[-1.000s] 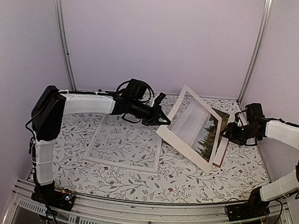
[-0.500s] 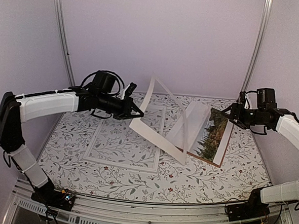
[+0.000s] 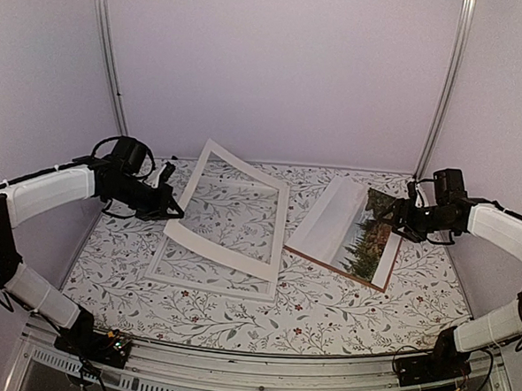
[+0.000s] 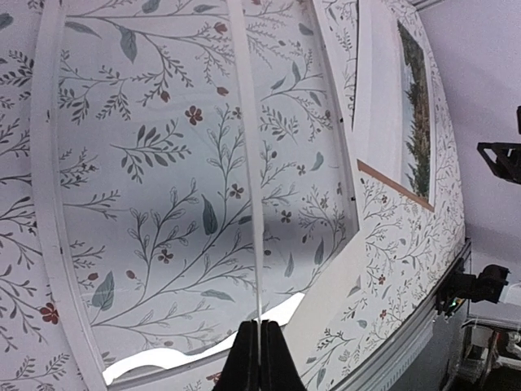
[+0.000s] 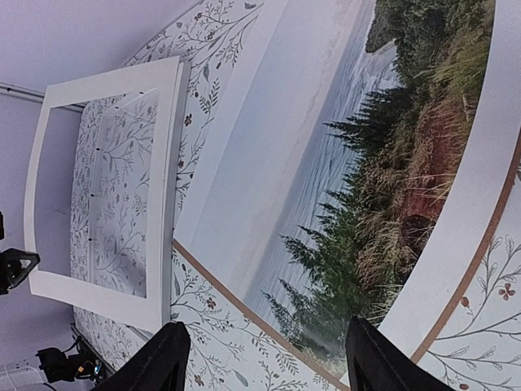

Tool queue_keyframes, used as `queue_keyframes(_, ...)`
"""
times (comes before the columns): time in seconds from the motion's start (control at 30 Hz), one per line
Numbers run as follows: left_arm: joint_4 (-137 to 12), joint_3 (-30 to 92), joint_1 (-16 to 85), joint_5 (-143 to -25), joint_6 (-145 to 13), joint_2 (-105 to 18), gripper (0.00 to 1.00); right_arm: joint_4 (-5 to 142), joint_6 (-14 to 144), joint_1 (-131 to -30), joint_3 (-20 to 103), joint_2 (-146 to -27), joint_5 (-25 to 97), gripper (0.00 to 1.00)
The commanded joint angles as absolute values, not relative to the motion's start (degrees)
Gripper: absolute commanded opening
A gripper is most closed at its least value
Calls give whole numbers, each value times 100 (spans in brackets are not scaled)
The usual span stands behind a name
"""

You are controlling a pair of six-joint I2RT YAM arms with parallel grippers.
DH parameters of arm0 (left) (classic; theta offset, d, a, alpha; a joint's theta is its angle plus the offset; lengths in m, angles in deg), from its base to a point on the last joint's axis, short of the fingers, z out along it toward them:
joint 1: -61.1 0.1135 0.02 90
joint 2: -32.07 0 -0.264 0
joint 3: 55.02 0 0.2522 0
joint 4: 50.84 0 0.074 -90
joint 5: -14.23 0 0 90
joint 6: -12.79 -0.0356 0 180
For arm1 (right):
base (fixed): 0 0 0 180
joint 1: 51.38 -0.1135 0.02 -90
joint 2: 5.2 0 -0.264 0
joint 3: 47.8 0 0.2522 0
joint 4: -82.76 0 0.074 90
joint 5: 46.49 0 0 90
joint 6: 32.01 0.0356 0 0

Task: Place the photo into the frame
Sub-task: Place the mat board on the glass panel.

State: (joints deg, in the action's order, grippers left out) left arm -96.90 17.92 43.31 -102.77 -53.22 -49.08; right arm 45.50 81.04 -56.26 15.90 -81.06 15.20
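The photo (image 3: pixel 347 232) lies face up at the right on a brown backing panel (image 3: pixel 345 274); the right wrist view shows its trees and water (image 5: pixel 342 163). The thin white frame (image 3: pixel 211 285) lies flat at centre left. A white mat with a cut-out window (image 3: pixel 218 253) hangs tilted over the frame. My left gripper (image 3: pixel 173 210) is shut on the mat's left edge, and its fingers pinch that thin edge (image 4: pixel 259 334). By the photo's far right corner, my right gripper (image 3: pixel 392 219) is open. Its fingers stand wide apart above the photo's edge (image 5: pixel 269 366), holding nothing.
A floral cloth (image 3: pixel 325 315) covers the table. Pale walls with metal posts (image 3: pixel 110 62) close in the back and sides. A metal rail (image 3: pixel 259 364) runs along the near edge between the arm bases. The brown panel's edge (image 5: pixel 236 297) sticks out beside the photo.
My left arm has carried the mat leftwards, from above the photo to over the frame, and kept it at about the same height. The photo now lies uncovered. My right gripper has shifted slightly by the photo's corner.
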Motion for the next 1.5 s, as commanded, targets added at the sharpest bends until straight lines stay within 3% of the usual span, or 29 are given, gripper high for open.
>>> queue_keyframes(0.0,-10121,1848,4421,-10024,-5807,-5071,0,4809,8113,-5658,1470,-8162,1471,69)
queue_keyframes(0.33,-10530,2010,4561,-9740,-6154,-5402,0,4920,8097,-5656,1296,-8288,1513,69)
queue_keyframes(0.8,-10132,1492,5249,-10187,-6060,-4817,0,5061,8106,-5657,1224,-8476,1477,68)
queue_keyframes(1.47,-10266,1230,5135,-10572,-6280,-5045,0,5229,8123,-5661,1071,-8645,1451,68)
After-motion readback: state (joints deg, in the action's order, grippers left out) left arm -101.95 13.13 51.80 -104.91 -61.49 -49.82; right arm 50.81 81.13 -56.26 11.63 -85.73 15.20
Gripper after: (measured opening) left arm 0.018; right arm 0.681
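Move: The left hand holds the mat board by its left side, near the near corner; the glass panel's middle is about 13 cm to its right, 6 cm ahead and some 10 cm below. The photo lies about 46 cm to the left hand's right and 7 cm ahead. From the empty right hand, the photo's middle is roughly 12 cm left, 7 cm ahead and 9 cm below; the glass panel is about 46 cm left and 5 cm ahead. Left hand lowers the pinched mat board, drawing it about 5 cm left; open right hand sinks toward photo. ##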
